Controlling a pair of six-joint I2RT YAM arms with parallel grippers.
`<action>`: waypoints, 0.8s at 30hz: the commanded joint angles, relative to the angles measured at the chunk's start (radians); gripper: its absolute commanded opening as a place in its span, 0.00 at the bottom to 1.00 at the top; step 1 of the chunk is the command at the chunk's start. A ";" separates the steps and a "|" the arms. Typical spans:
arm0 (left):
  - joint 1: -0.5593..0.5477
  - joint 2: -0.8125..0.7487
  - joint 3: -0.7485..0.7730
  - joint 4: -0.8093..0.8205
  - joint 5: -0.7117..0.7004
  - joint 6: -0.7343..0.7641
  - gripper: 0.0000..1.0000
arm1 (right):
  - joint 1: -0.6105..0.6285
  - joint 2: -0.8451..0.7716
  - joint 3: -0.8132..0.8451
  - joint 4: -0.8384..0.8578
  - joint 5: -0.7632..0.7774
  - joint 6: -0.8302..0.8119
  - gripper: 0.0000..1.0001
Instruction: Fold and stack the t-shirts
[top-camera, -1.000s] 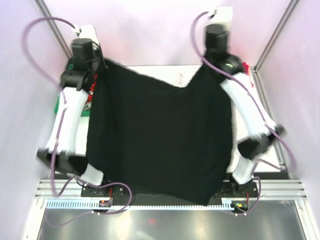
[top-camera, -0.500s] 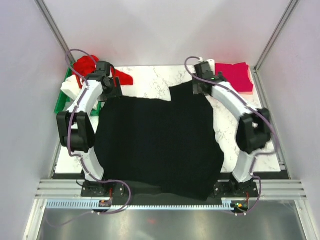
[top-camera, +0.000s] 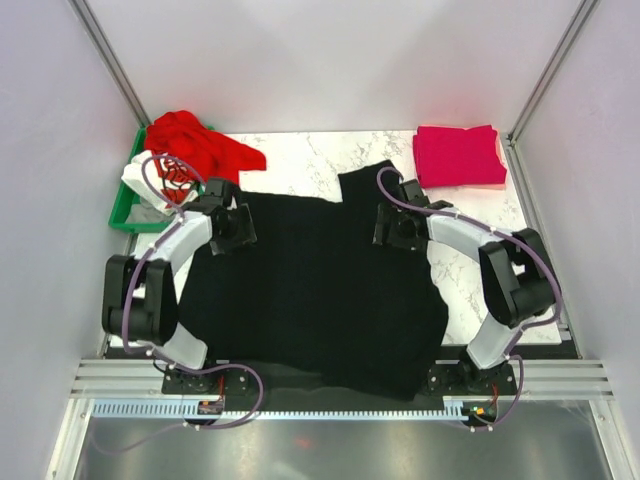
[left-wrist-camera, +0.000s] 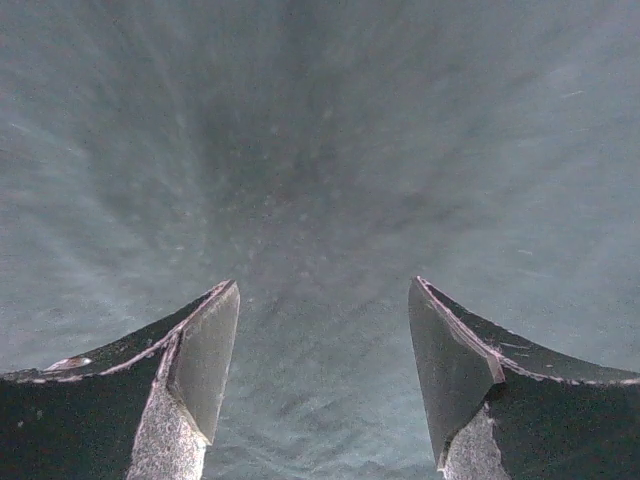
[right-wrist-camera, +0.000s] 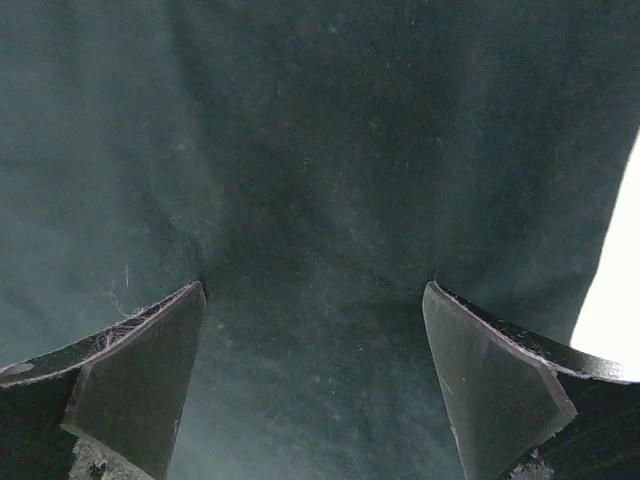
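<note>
A plain black t-shirt (top-camera: 320, 300) lies spread over the middle of the table, one side and a sleeve hanging past the near edge. My left gripper (top-camera: 238, 228) hovers low over the shirt's upper left part, and in the left wrist view it (left-wrist-camera: 324, 290) is open with only black cloth (left-wrist-camera: 320, 150) below. My right gripper (top-camera: 390, 228) is over the upper right part, open too (right-wrist-camera: 315, 290), nothing between its fingers. A folded crimson-pink t-shirt (top-camera: 458, 156) sits at the back right. A crumpled red t-shirt (top-camera: 200, 145) and a white one with red print (top-camera: 160, 180) lie at the back left.
A green plastic bin (top-camera: 124, 208) stands at the table's left edge under the red and white shirts. Bare marble table (top-camera: 310, 160) shows behind the black shirt and to its right (right-wrist-camera: 622, 290). Frame posts rise at both back corners.
Both grippers let go of the black shirt, which dropped from hanging to lying flat. Both arms came down and moved nearer, now low over the cloth with open jaws.
</note>
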 joint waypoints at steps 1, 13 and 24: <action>0.002 0.077 -0.010 0.088 0.030 -0.079 0.75 | -0.001 0.053 0.033 0.040 -0.039 0.038 0.97; 0.002 0.442 0.262 0.108 0.030 -0.153 0.72 | -0.082 0.544 0.563 -0.145 0.051 -0.029 0.97; -0.012 0.667 0.706 -0.022 0.087 -0.155 0.71 | -0.170 0.802 1.097 -0.237 0.013 -0.118 0.98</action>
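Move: The black t-shirt lies spread under both open hands, its near side over the table's front edge. Its middle is about 12 cm back and 17 cm right of the left hand, 6 cm below; from the right hand, 12 cm back, 19 cm left and 3 cm below. The green bin sits some 16 cm ahead and 24 cm left of the left hand, and the pink shirt about 24 cm ahead and 21 cm right of the right hand. The black t-shirt is pressed from above by both open hands, then pushed along the table away from the robot. The left hand sinks about 5 cm and the right some 2 cm, then both sweep forward at that low height, roughly 16 cm on the left and 22 cm on the right, the right towards the pink shirt; no fingers close. ##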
